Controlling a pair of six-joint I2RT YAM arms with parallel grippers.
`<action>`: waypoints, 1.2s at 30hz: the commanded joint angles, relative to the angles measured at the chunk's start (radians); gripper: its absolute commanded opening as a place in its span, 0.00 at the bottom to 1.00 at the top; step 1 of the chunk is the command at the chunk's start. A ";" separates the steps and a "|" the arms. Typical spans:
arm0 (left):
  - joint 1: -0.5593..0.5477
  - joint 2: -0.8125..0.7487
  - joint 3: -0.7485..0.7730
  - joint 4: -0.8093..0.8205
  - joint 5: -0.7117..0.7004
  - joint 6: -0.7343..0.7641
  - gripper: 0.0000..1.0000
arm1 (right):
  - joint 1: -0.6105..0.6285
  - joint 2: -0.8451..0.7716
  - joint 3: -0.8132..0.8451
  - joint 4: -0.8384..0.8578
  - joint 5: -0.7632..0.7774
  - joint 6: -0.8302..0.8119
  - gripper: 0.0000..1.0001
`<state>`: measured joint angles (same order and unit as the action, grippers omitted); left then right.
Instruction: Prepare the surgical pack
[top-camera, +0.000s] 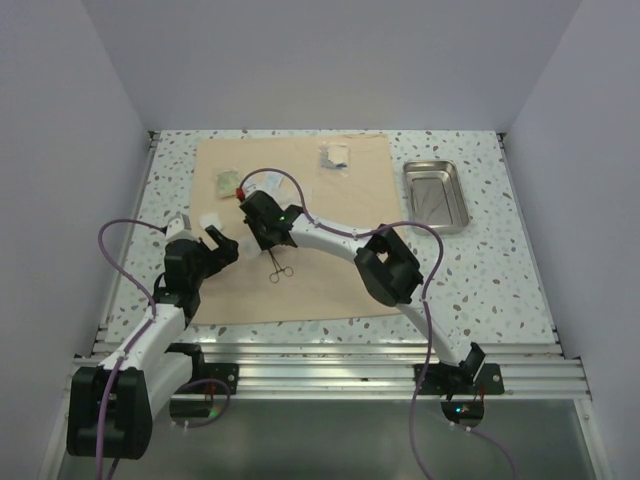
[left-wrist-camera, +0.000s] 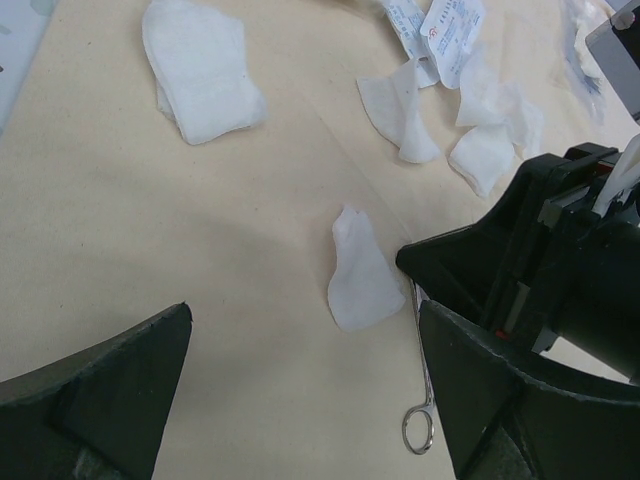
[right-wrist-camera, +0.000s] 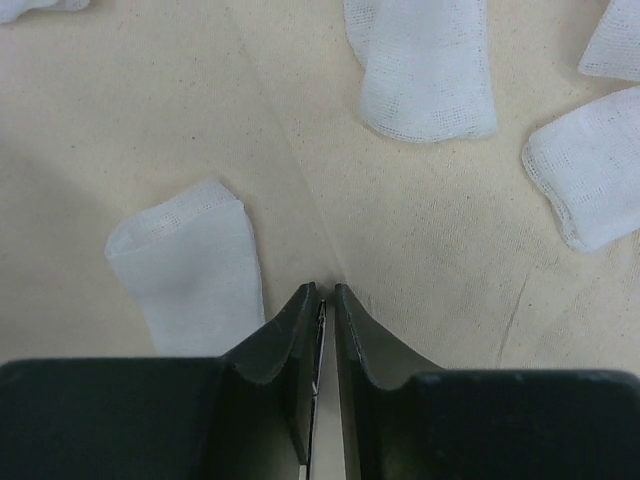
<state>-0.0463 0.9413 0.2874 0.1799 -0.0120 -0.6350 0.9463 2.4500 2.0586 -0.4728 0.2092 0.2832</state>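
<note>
The tan wrap sheet (top-camera: 340, 190) lies flat on the table, and the steel tray (top-camera: 436, 165) stands off it at the back right. On the sheet lies a thin metal instrument (top-camera: 279, 266) with ring handles (left-wrist-camera: 418, 428). My right gripper (right-wrist-camera: 327, 290) is down on the sheet with its jaws narrowed to a slit around the instrument's shaft (right-wrist-camera: 320, 335); a sliver of gap shows on one side. A gauze piece (right-wrist-camera: 195, 265) lies just left of it. To the left, my left gripper (left-wrist-camera: 305, 320) hovers wide open above the bare sheet, holding nothing.
More gauze pieces (left-wrist-camera: 200, 70) and torn packets (left-wrist-camera: 440, 30) are scattered over the sheet's far left part. Another packet (top-camera: 335, 156) lies near the sheet's back edge. White walls close the table in on three sides. A purple cable loops over the right arm (top-camera: 385, 262).
</note>
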 joint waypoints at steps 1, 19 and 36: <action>0.006 0.001 -0.005 0.056 0.007 0.018 1.00 | 0.000 -0.016 -0.012 -0.003 -0.021 0.014 0.16; 0.006 0.010 -0.007 0.066 0.007 0.031 1.00 | -0.168 -0.290 -0.184 0.010 -0.103 0.034 0.00; 0.006 0.011 -0.014 0.081 0.032 0.032 1.00 | -0.775 -0.507 -0.313 -0.003 -0.249 -0.001 0.00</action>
<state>-0.0460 0.9501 0.2802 0.2005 0.0025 -0.6247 0.2749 1.9919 1.7298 -0.4702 0.0223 0.2943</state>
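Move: The right hand has the scissors' tip end between its fingers; their middle lies roughly 4 cm back and 2 cm to its right, a centimetre lower. A gauze pad lies level with the hand, some 4 cm to its left, and another about 9 cm ahead and 1 cm left. The metal tray is about 13 cm ahead and 43 cm right. From the left hand, the scissors are about 4 cm ahead, 10 cm right and 6 cm below. Staying in place at first, the right hand shuts its fingers on the tip end of the scissors, then sweeps right about 32 cm and forward some 14 cm towards the tray, rising about 12 cm, most of it early in the sweep. The wrist swings some 30 degrees clockwise as the fingers keep their pinch. ##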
